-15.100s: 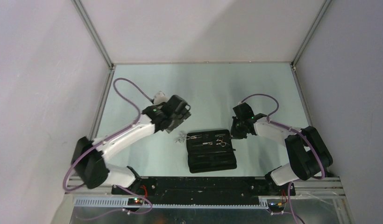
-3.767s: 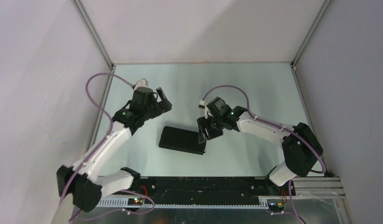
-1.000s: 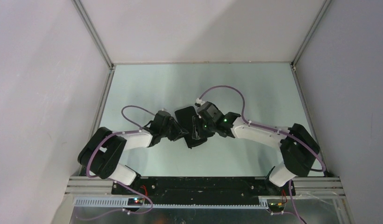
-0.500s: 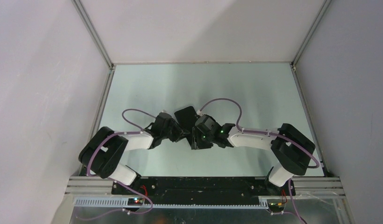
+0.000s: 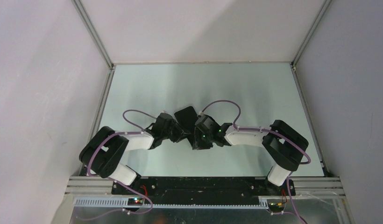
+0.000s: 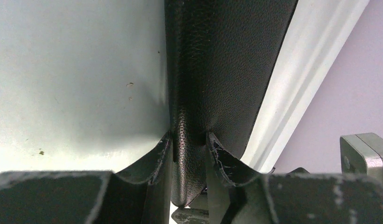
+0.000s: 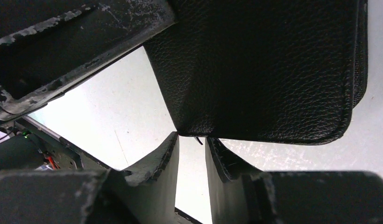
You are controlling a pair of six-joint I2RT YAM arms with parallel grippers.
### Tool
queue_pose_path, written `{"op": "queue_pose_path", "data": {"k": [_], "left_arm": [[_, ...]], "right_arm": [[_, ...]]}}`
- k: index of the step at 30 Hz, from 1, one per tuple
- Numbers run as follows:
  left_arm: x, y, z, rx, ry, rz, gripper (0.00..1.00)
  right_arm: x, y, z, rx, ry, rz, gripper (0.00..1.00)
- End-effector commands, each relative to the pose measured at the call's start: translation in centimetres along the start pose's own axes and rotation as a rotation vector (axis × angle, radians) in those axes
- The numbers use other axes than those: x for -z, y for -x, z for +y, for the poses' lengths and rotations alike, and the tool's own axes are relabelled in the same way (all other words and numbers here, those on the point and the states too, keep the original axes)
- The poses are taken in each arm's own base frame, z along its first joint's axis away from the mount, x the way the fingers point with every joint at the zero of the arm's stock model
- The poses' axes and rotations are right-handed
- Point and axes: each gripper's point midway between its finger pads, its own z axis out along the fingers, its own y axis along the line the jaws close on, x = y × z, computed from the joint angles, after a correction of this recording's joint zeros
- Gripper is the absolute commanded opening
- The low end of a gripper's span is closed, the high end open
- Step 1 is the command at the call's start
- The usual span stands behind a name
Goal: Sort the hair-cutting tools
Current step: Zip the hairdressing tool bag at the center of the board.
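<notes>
The black leather-look pouch (image 5: 186,115) stands tilted up off the table in the middle, between my two grippers. My left gripper (image 5: 181,134) is shut on its folded edge; in the left wrist view the pouch (image 6: 222,70) is pinched between the fingertips (image 6: 165,144) of my left gripper (image 6: 189,137). My right gripper (image 5: 195,138) is at the pouch's other side. In the right wrist view, my right gripper (image 7: 193,137) has its jaws a narrow gap apart, tips just under the rim of the pouch (image 7: 259,70), a small dark tab hanging between them. The hair-cutting tools are out of view.
The pale green table (image 5: 236,88) is bounded by metal rails at left, right and back, with grey walls behind. A black base bar (image 5: 203,185) runs along the near edge. The left gripper's body (image 7: 63,42) sits close above my right fingers.
The right arm has folded back toward the near edge, its elbow moving left, and its jaws have opened a little at the pouch's rim. The left gripper has come down and closed on the pouch.
</notes>
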Motion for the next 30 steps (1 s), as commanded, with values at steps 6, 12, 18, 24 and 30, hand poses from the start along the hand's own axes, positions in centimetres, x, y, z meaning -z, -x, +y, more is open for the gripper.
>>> {"op": "queue_pose_path", "data": {"k": [6, 12, 18, 24, 30], "left_arm": [[-0.2, -2.4, 1.7, 0.016, 0.073, 0.086, 0.26], [-0.3, -1.6, 2.5, -0.009, 0.125, 0.064, 0.22], [-0.5, 0.8, 4.7, -0.017, 0.214, 0.021, 0.16], [-0.4, 2.3, 5.8, -0.027, 0.264, -0.007, 0.14], [-0.3, 3.5, 6.2, -0.063, 0.306, -0.019, 0.13]], "right_arm": [[-0.8, 0.6, -0.6, -0.032, -0.006, -0.009, 0.26], [0.5, 0.6, -1.1, -0.022, -0.006, 0.020, 0.04], [3.4, -0.9, -3.7, 0.057, -0.032, 0.156, 0.00], [4.9, -3.2, -6.1, 0.156, -0.073, 0.284, 0.00], [4.9, -4.5, -8.7, 0.180, -0.153, 0.328, 0.00]]}}
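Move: The cord of the zip pull sits almost at the right gripper's fingertips, perhaps 1 cm ahead, 1 cm left and a touch below. From that gripper, the tool bag's middle is about 9 cm ahead and 3 cm left, and the left gripper, already pinching the bag's left edge, is some 5 cm ahead and 7 cm left. From the left gripper, the zip pull is about 4 cm back and 6 cm right, the bag's middle 5 cm ahead and 4 cm right. Shut the right gripper fully on the zip-pull cord where it stands, then draw the cord about 5 cm to the right and, towards the end, slightly back, away from the left gripper, turning the wrist some 10 degrees counter-clockwise. Keep the left gripper pinching the bag's edge almost in place to hold against the pull, letting it tip by only about 5 degrees. ##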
